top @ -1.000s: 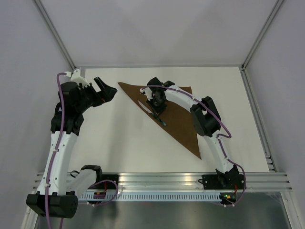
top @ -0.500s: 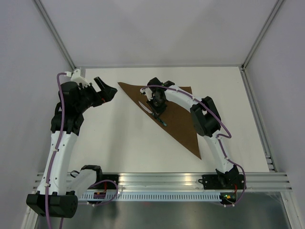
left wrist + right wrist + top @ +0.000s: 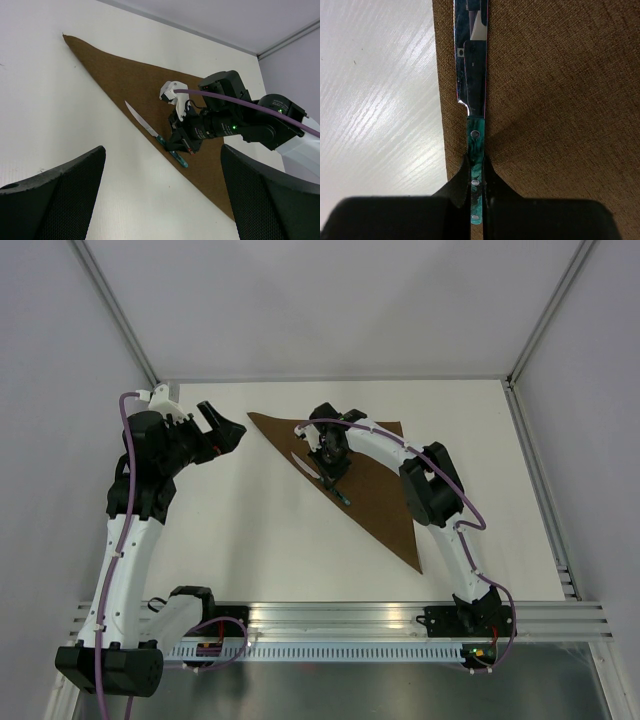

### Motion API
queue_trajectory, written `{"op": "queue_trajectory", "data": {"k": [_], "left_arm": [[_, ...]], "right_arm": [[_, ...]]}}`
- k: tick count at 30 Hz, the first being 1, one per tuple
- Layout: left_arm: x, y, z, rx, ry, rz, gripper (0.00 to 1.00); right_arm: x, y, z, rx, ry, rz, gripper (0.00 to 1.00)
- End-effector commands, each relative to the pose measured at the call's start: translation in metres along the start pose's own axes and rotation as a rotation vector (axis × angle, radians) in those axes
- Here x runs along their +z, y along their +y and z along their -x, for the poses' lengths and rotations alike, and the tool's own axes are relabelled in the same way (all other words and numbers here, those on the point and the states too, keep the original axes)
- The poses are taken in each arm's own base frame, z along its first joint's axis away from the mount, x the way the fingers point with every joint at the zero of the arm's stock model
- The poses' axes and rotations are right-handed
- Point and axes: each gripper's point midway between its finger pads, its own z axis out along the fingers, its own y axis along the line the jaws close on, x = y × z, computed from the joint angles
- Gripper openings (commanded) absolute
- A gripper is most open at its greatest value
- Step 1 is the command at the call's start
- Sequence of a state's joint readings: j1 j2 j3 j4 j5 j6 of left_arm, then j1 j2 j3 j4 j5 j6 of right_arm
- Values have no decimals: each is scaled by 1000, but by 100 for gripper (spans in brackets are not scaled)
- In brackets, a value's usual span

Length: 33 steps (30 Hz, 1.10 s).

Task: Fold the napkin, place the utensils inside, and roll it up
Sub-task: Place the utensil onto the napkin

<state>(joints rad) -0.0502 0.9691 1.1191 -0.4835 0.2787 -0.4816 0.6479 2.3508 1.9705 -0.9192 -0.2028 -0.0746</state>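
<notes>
The dark brown napkin (image 3: 372,485) lies folded into a triangle on the white table (image 3: 250,530). Along its long left edge rests the knife (image 3: 322,477), silver blade toward the back, teal handle toward the front. My right gripper (image 3: 331,477) is down on the napkin, shut on the knife's handle (image 3: 476,165); the blade (image 3: 471,65) runs away from the fingers beside the napkin (image 3: 555,100) edge. The left wrist view shows the same knife (image 3: 156,136) and napkin (image 3: 120,75) from the side. My left gripper (image 3: 228,432) hovers open, left of the napkin's back corner, holding nothing.
White enclosure walls and metal frame posts (image 3: 115,310) ring the table. A metal rail (image 3: 340,625) with both arm bases runs along the near edge. The right arm (image 3: 430,485) arches over the napkin's right half.
</notes>
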Motion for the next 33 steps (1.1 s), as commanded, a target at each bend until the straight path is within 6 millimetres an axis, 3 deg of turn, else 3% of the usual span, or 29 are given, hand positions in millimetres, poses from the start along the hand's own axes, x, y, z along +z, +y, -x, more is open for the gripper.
{"op": "queue_trajectory", "data": {"k": [1,14,24,25,33], "left_arm": [[-1,-2,3,37,-7,-10,100],[-1,-3,3,34,-6,-16,100],[1,-1,-2,32,7,-13,100],[1,0,-2,32,7,-13,100],[4,2,-4,41,19,-12,100]], "right_arm": [[-32,-2,-5,48,6,-63,0],[-41,3,-12,49,4,-52,0],[-30,3,-24,59,33,-37,2],[-30,3,-23,57,29,-36,3],[-43,2,-11,65,-11,-28,41]]}}
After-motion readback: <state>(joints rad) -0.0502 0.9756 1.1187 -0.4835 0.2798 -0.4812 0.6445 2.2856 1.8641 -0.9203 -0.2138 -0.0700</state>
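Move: The right hand already grips the utensil, a knife, mid-handle down on the napkin, just inside the fold; its setting-down spot is about 2 cm back and 1 cm to the right, practically level. The napkin's far-left corner lies some 19 cm ahead and 18 cm left, its near corner about 18 cm back and 18 cm right. From the idle left hand that spot is roughly 3 cm ahead, 19 cm right and 30 cm below. Still pinching the handle, the right hand shifts the knife about 2.5 cm back and to the right along the napkin's folded edge towards the near corner, rising roughly 1 cm on the way and coming down again, with hardly any turn of the wrist. Once down, the hand stays in place while its fingers open to somewhat under half, letting go of the handle, with the tips still low on either side of it. ##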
